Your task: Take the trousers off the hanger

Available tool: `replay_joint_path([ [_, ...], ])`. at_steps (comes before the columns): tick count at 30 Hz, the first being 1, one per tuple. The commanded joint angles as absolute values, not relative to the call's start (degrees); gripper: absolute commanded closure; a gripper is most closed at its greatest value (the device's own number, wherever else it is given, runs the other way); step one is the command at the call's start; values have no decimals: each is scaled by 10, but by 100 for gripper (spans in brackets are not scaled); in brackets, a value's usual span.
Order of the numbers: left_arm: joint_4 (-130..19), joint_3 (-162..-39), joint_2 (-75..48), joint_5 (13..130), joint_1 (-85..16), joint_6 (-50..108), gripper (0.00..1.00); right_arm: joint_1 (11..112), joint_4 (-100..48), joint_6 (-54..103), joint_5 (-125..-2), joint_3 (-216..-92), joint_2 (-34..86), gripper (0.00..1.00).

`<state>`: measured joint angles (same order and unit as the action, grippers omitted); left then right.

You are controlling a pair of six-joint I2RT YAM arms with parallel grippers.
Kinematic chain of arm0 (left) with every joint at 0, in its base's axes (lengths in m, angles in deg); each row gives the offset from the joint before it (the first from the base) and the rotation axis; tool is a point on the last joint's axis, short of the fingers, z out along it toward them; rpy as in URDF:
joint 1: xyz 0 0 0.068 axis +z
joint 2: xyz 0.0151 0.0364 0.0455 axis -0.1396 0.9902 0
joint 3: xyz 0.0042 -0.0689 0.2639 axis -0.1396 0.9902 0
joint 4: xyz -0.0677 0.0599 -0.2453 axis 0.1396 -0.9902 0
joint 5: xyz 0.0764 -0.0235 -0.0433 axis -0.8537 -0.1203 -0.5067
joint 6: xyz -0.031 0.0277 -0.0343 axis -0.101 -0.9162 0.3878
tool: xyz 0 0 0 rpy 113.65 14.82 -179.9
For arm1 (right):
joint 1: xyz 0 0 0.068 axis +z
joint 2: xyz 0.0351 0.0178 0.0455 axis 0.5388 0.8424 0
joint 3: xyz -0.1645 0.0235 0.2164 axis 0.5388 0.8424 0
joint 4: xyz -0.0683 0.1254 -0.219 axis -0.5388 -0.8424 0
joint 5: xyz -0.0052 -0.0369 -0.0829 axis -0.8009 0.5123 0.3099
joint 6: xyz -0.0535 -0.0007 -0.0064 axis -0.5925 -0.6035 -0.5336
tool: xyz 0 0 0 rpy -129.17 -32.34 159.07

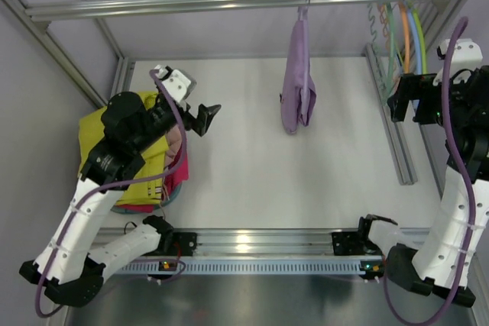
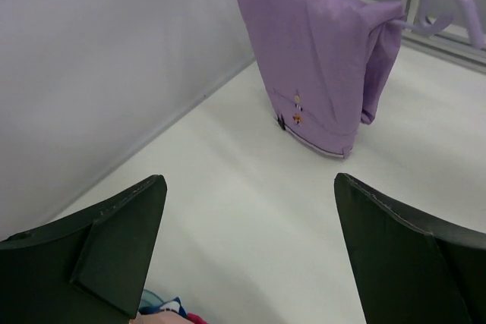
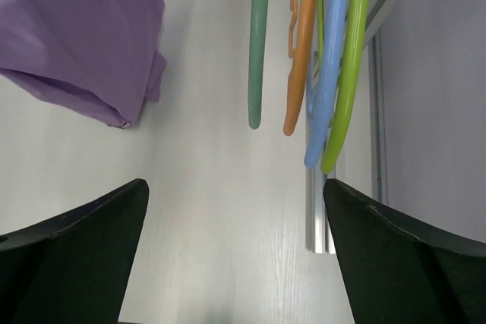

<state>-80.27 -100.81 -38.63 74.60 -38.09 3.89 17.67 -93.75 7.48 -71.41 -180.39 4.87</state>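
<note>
The pale lilac trousers [image 1: 297, 85] hang folded over a lilac hanger [image 1: 302, 13] on the metal rail, and also show in the left wrist view [image 2: 319, 66] and the right wrist view [image 3: 83, 36]. The yellow trousers [image 1: 95, 129] lie on a pile at the left, partly under my left arm. My left gripper [image 1: 206, 118] is open and empty, pointing at the hanging trousers from the left [image 2: 249, 181]. At the far right my right gripper [image 1: 399, 101] is also open and empty [image 3: 234, 184], below the bare hangers.
Several bare hangers, teal [image 3: 258, 43], orange [image 3: 302, 51], blue [image 3: 330, 66] and lime [image 3: 351, 58], hang at the rail's right end [image 1: 397, 28]. A pink garment [image 1: 177, 143] and a magenta cloth [image 1: 172, 187] lie with the pile. A metal frame post [image 1: 390, 120] runs along the right.
</note>
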Motion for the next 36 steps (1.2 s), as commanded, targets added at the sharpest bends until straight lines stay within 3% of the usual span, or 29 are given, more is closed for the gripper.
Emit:
replay_joint_path([
  [1, -888, -1041, -355, 694, -380, 65, 2, 166, -954, 86, -768, -1840, 28, 0],
  [8, -921, -1036, -349, 683, -378, 107, 2, 167, -994, 155, -984, -1870, 75, 1],
  [12, -928, -1034, -369, 664, -347, 135, 2, 170, -853, 262, -1100, -1797, 74, 1],
  [24, -930, -1017, -421, 675, -229, 187, 2, 363, -468, 535, -1032, -1683, 106, 1],
  [36, -929, -1041, -407, 695, -205, 193, 2, 500, -374, 527, -974, -1608, 184, 1],
])
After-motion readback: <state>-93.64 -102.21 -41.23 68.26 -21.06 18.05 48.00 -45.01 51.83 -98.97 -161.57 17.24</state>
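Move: The purple trousers hang with their middle about 26 cm to the left of my right hand, 15 cm ahead and some 12 cm lower; the near end of their lilac hanger is only about 5 cm ahead, at hand height. The green hanger's near end is about 6 cm straight ahead, the orange hanger's 8 cm ahead and 4 cm right. From my left hand the purple trousers lie about 17 cm ahead, 24 cm right, 12 cm lower. With fingers wide open, I back my right hand a couple of centimetres off the green hanger, lifting it, then sweep it some 24 cm left and forward to the near end of the lilac hanger, rolling its left side up and turning counter-clockwise, about 40 degrees each, and sinking at the end. My open left hand dips about 5 cm, then swings nearly 10 cm left, away from the purple trousers. ##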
